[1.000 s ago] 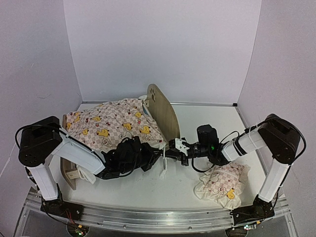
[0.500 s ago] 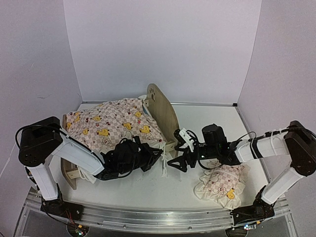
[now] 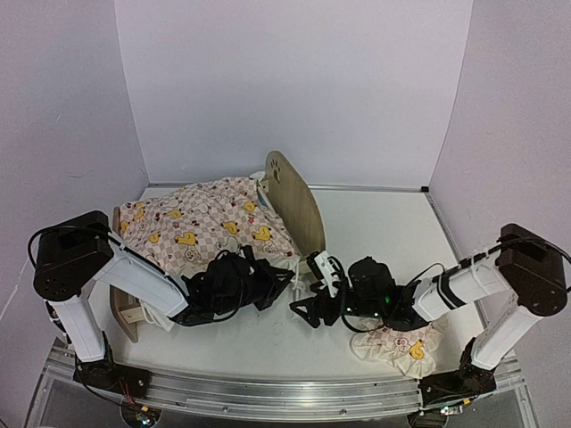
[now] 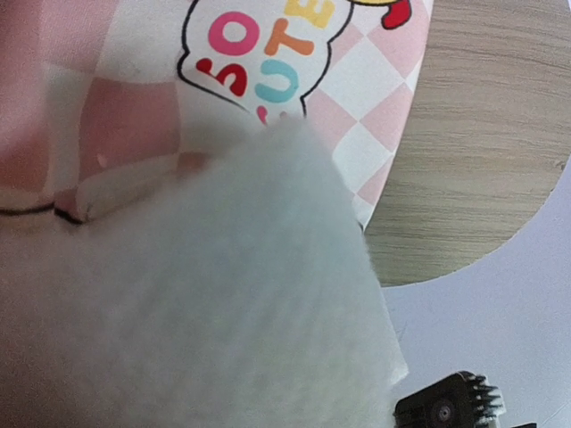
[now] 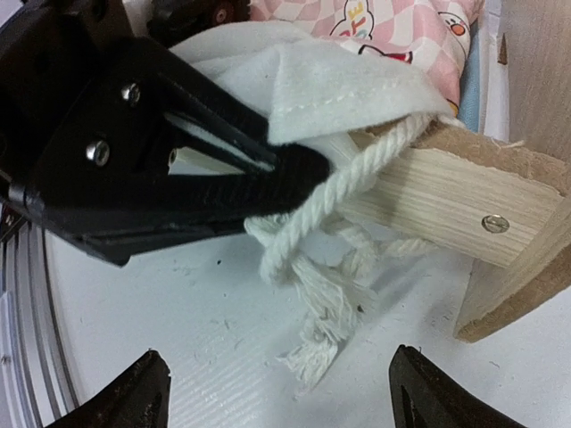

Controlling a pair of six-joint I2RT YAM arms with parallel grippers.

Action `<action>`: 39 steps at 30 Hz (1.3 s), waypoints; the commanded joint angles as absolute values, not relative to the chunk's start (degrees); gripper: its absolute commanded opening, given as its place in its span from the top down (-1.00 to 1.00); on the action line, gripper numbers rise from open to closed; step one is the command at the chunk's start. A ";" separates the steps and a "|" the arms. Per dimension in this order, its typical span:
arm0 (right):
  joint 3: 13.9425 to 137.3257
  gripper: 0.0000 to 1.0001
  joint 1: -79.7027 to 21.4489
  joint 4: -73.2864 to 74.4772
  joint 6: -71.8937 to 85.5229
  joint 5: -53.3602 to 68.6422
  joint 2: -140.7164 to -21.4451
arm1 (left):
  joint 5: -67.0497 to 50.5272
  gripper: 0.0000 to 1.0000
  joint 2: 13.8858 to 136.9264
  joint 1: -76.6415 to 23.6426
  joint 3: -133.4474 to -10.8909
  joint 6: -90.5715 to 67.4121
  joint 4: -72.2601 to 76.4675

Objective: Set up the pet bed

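The pet bed (image 3: 297, 201) stands left of centre, with its wooden headboard (image 4: 486, 152) upright and the cartoon-print quilt (image 3: 201, 227) spread over it. My left gripper (image 3: 282, 283) is shut on the quilt's white corner (image 5: 335, 76) at the bed's near right corner. That white cloth (image 4: 223, 321) hides the left gripper's fingers in the left wrist view. My right gripper (image 5: 285, 392) is open just right of that corner, low over the table. A frayed white rope (image 5: 326, 267) hangs from the wooden rail (image 5: 455, 209) between its fingertips, untouched.
The small matching pillow (image 3: 406, 343) lies at the front right, partly under my right forearm. White walls close in the table on three sides. A metal rail (image 3: 285, 392) runs along the near edge.
My right gripper has opened and dropped lower, nearer the table's front edge, its arm now over the pillow. The left gripper keeps its hold on the quilt corner.
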State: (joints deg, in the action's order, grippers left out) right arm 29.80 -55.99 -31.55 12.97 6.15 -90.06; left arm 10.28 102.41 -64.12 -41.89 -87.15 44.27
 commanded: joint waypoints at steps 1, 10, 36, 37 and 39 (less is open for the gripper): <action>29.03 -0.64 -58.61 -49.74 12.25 -9.66 -95.91 | 9.17 1.00 102.60 -64.25 -40.72 -87.65 44.44; 34.01 -0.15 -59.24 -56.03 11.49 -10.26 -106.83 | 9.41 1.00 102.04 -64.25 -40.30 -87.05 45.18; 26.68 1.00 -57.67 -61.17 20.72 -13.67 -104.30 | 18.41 1.00 96.50 -73.35 -52.35 -41.03 34.09; 26.45 1.00 -57.69 -61.17 20.79 -13.65 -104.18 | 19.10 1.00 96.18 -73.52 -52.85 -38.76 33.63; 25.85 1.00 -57.73 -61.17 21.13 -13.99 -104.05 | 21.17 1.00 95.31 -73.49 -53.64 -35.31 32.87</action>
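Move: The frayed rope end lies some 4 cm ahead of the open right hand, 2 cm to its left and 3 cm lower. The bed's near rail ends about 6 cm ahead of that hand and straight in line, roughly 1 cm lower; the end board's near foot is some 7 cm ahead, 3 cm right and 5 cm down. From the left hand, already shut at the rope by the rail, the rope end hangs about 5 cm below, straight under the fingertips. The right fingers pinch the frayed rope end beneath the left gripper, having reached about 4 cm forward and 3 cm down, and then draw some 3 cm to the right, the hand turning clockwise. Once they have shut, the left hand, still closed, pulls back and right, then up, over 4 cm each way, rolling some 40 degrees about its own fingers. ##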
